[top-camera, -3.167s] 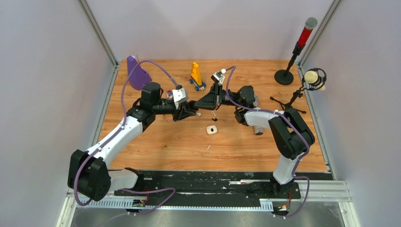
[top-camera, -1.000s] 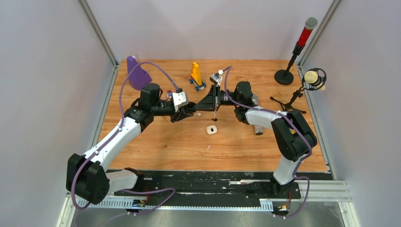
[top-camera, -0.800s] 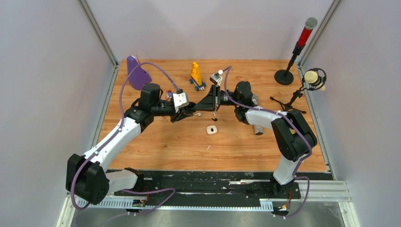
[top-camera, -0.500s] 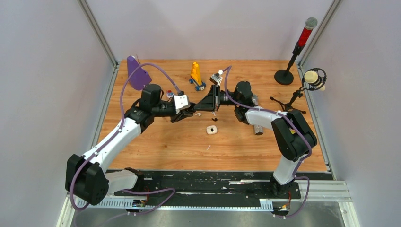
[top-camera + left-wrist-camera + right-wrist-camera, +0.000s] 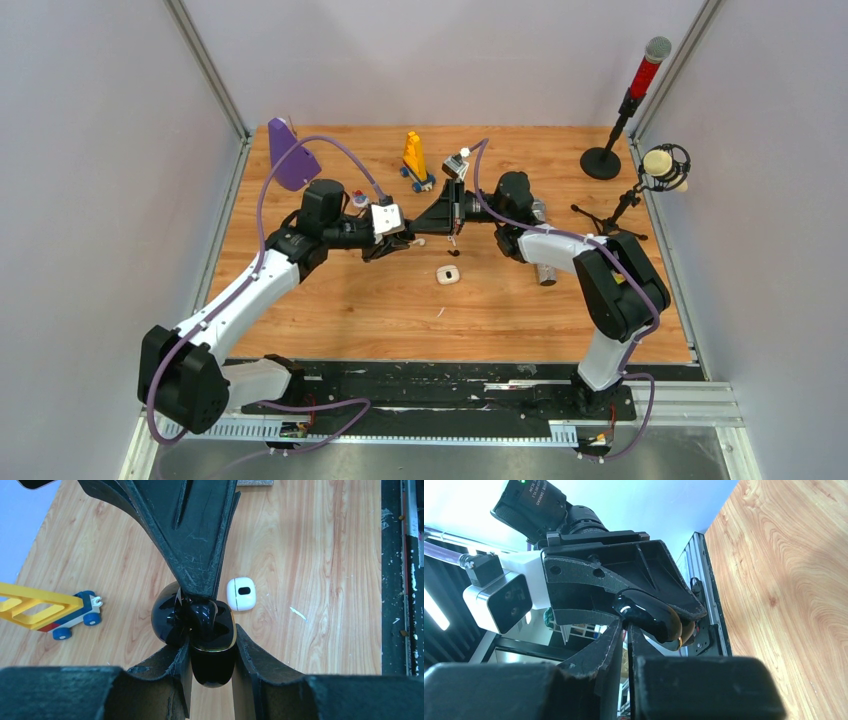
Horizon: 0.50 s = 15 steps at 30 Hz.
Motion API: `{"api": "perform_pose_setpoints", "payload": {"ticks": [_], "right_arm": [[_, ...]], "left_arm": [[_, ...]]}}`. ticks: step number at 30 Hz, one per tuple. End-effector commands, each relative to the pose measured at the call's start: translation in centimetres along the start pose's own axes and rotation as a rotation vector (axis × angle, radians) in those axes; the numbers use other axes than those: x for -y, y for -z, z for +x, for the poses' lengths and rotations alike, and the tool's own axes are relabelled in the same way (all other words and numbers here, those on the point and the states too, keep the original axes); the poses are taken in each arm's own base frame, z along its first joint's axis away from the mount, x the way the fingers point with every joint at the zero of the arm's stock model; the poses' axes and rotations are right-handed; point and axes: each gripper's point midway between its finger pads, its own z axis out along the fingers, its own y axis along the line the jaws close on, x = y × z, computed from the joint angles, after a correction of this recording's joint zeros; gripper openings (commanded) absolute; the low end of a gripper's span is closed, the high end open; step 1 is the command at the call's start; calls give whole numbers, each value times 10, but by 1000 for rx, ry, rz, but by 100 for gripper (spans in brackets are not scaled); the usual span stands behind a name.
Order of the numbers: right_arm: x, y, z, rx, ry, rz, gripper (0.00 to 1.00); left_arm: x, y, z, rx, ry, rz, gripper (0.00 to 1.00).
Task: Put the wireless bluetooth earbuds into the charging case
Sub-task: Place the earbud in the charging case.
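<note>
My left gripper (image 5: 210, 640) is shut on a glossy black charging case (image 5: 212, 665) and holds it above the table, its lid (image 5: 162, 617) swung open to the left. My right gripper (image 5: 197, 592) comes in from the right with its jaws shut. Its tips rest on a glossy black earbud (image 5: 205, 617) sitting in the case's mouth. From above, the left gripper (image 5: 403, 241) and right gripper (image 5: 428, 232) meet mid-table. In the right wrist view the right gripper (image 5: 626, 625) touches the case (image 5: 651, 615). A white case (image 5: 447, 274) lies on the wood nearby.
A yellow wheeled toy (image 5: 415, 160) and a purple object (image 5: 290, 155) stand at the back. Two microphones on stands (image 5: 625, 110) occupy the back right corner. A thin white sliver (image 5: 439, 313) lies toward the front. Walls close off both sides.
My left wrist has turned slightly, with the case still in it. The right arm has hardly moved.
</note>
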Motion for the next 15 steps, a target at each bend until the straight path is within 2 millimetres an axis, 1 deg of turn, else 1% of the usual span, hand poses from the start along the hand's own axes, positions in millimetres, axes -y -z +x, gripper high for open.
{"api": "perform_pose_setpoints", "payload": {"ticks": [1,4,7,12,15], "right_arm": [[-19,-8,-4,0,72,-29,11],[-22,-10,-3,-12,78,-35,21],[-27,-9,-2,-31,103,-48,28],[-41,-5,-2,-61,160,-70,30],[-44,-4,-1,-79,187,-67,31]], "left_arm": [[1,3,-28,65,-71,19,15],[1,3,-28,64,-69,18,15],[1,4,-31,72,-65,18,16],[1,6,-36,85,-53,16,16],[2,7,-37,93,-50,18,16]]}}
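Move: My right fingertips are at the open black charging case, with the earbud standing in it about 1 cm to their left and 1 cm below. Down on the table, some 23 cm lower, the white case lies about 8 cm to the right and 2 cm ahead, and the loose black earbud 9 cm right and 7 cm ahead. From my left hand, which already grips the case, the earbud is about 3 cm right, 1 cm ahead and 1 cm up. I spread my nearly shut right fingers to about a third open beside the earbud and ease them up by roughly 1 cm, drifting a little back towards my base, with a slight tilt of some 5 degrees. My left hand stays in place and keeps its hold on the charging case. ##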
